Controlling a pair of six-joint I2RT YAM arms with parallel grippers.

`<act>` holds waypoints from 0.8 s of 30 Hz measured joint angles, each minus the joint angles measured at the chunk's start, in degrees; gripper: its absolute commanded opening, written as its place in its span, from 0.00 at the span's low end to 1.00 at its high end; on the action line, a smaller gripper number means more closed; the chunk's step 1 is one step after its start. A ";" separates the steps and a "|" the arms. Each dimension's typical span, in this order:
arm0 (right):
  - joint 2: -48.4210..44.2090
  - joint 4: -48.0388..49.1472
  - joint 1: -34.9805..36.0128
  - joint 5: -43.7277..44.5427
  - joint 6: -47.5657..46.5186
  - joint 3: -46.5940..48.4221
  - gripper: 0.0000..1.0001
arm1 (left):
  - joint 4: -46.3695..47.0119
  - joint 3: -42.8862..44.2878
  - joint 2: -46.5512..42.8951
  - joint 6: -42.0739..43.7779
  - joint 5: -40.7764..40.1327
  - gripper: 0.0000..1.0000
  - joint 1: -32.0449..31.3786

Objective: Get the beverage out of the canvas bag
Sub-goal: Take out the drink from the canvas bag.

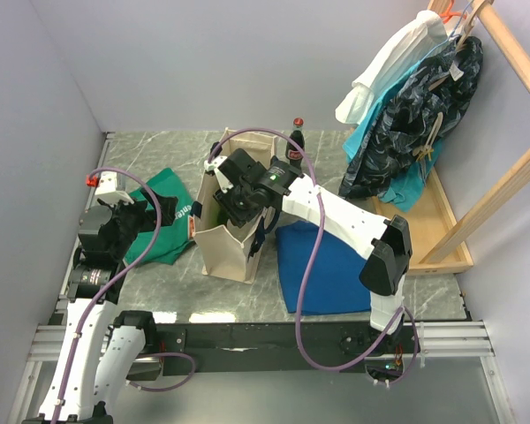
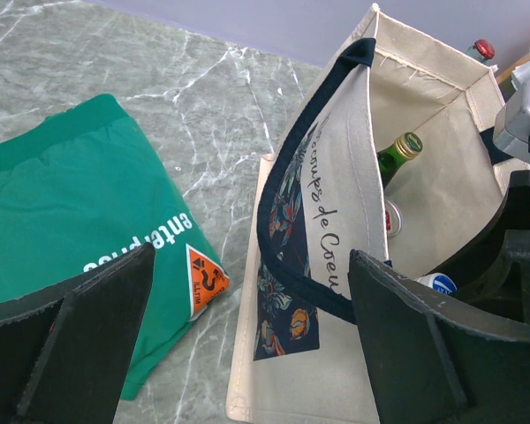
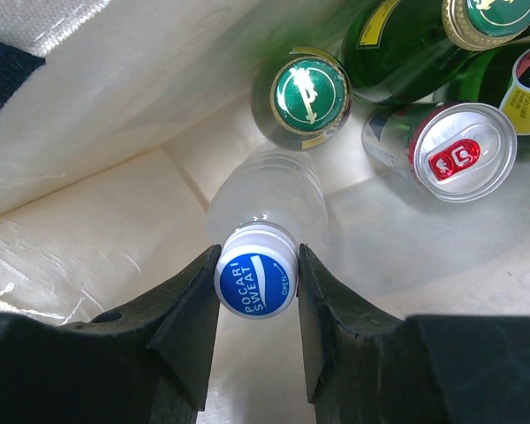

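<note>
The cream canvas bag [image 1: 223, 247] with navy handles stands open in the middle of the table. In the right wrist view, inside the bag, a clear beverage bottle with a blue and white Pocari Sweat cap [image 3: 256, 284] stands upright. My right gripper [image 3: 258, 253] reaches down into the bag [image 3: 88, 221], and its two fingers press on both sides of that cap. My left gripper [image 2: 252, 261] hangs open outside the bag's left wall [image 2: 336, 238], with nothing between its fingers. From the top, the right gripper [image 1: 234, 208] is sunk in the bag's mouth.
Three green glass bottles [image 3: 311, 95] [image 3: 488, 18] and a silver can with a red tab [image 3: 455, 150] also stand in the bag. A green cloth [image 1: 163, 230] lies left of it, a blue folded cloth [image 1: 322, 265] to its right. A clothes rack [image 1: 424, 115] fills the back right.
</note>
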 measured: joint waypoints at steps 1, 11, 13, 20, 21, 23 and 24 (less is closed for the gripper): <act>0.00 -0.02 0.00 0.02 0.00 0.00 0.05 | 0.00 0.00 0.00 0.00 0.00 0.96 0.00; 0.02 -0.76 0.00 0.33 0.20 0.70 0.00 | -0.02 0.00 -0.11 0.02 -0.04 0.96 0.00; 0.09 -1.27 0.00 0.44 0.24 1.27 0.00 | -0.02 0.00 -0.11 0.00 -0.04 0.96 0.00; 0.24 -2.97 0.00 0.48 0.63 7.06 0.00 | -0.02 0.00 -0.15 0.02 -0.04 0.96 0.00; 0.24 -3.15 0.00 0.48 0.70 8.09 0.00 | -0.02 0.00 -0.22 0.02 -0.04 0.96 0.00; 0.24 -3.21 0.00 0.44 0.76 9.31 0.00 | -0.04 0.00 -0.37 0.02 -0.04 0.96 -0.02; 0.24 -3.43 0.00 0.44 0.87 9.94 0.00 | -0.04 0.00 -0.37 0.00 -0.02 0.96 0.00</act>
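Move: The clear Pocari bottle stands in the canvas bag with its cap already pinched by the right fingers, so its middle is about 9 cm straight below that hand. A green bottle stands roughly 4 cm farther out and 4 cm left of the hand, the red-labelled can some 6 cm farther out and 4 cm right. Outside the bag, the cola bottle is about 21 cm ahead and 15 cm right. From the idle left hand the Pocari bottle lies some 18 cm right, 1 cm ahead and 15 cm lower. The Pocari bottle, still pinched by its cap, is drawn up from among the other drinks: the right hand barely stirs at first, then picks up speed and lifts almost straight up by about 5 cm, tilting slightly while the fingers keep their grip. It is still climbing at the end. ##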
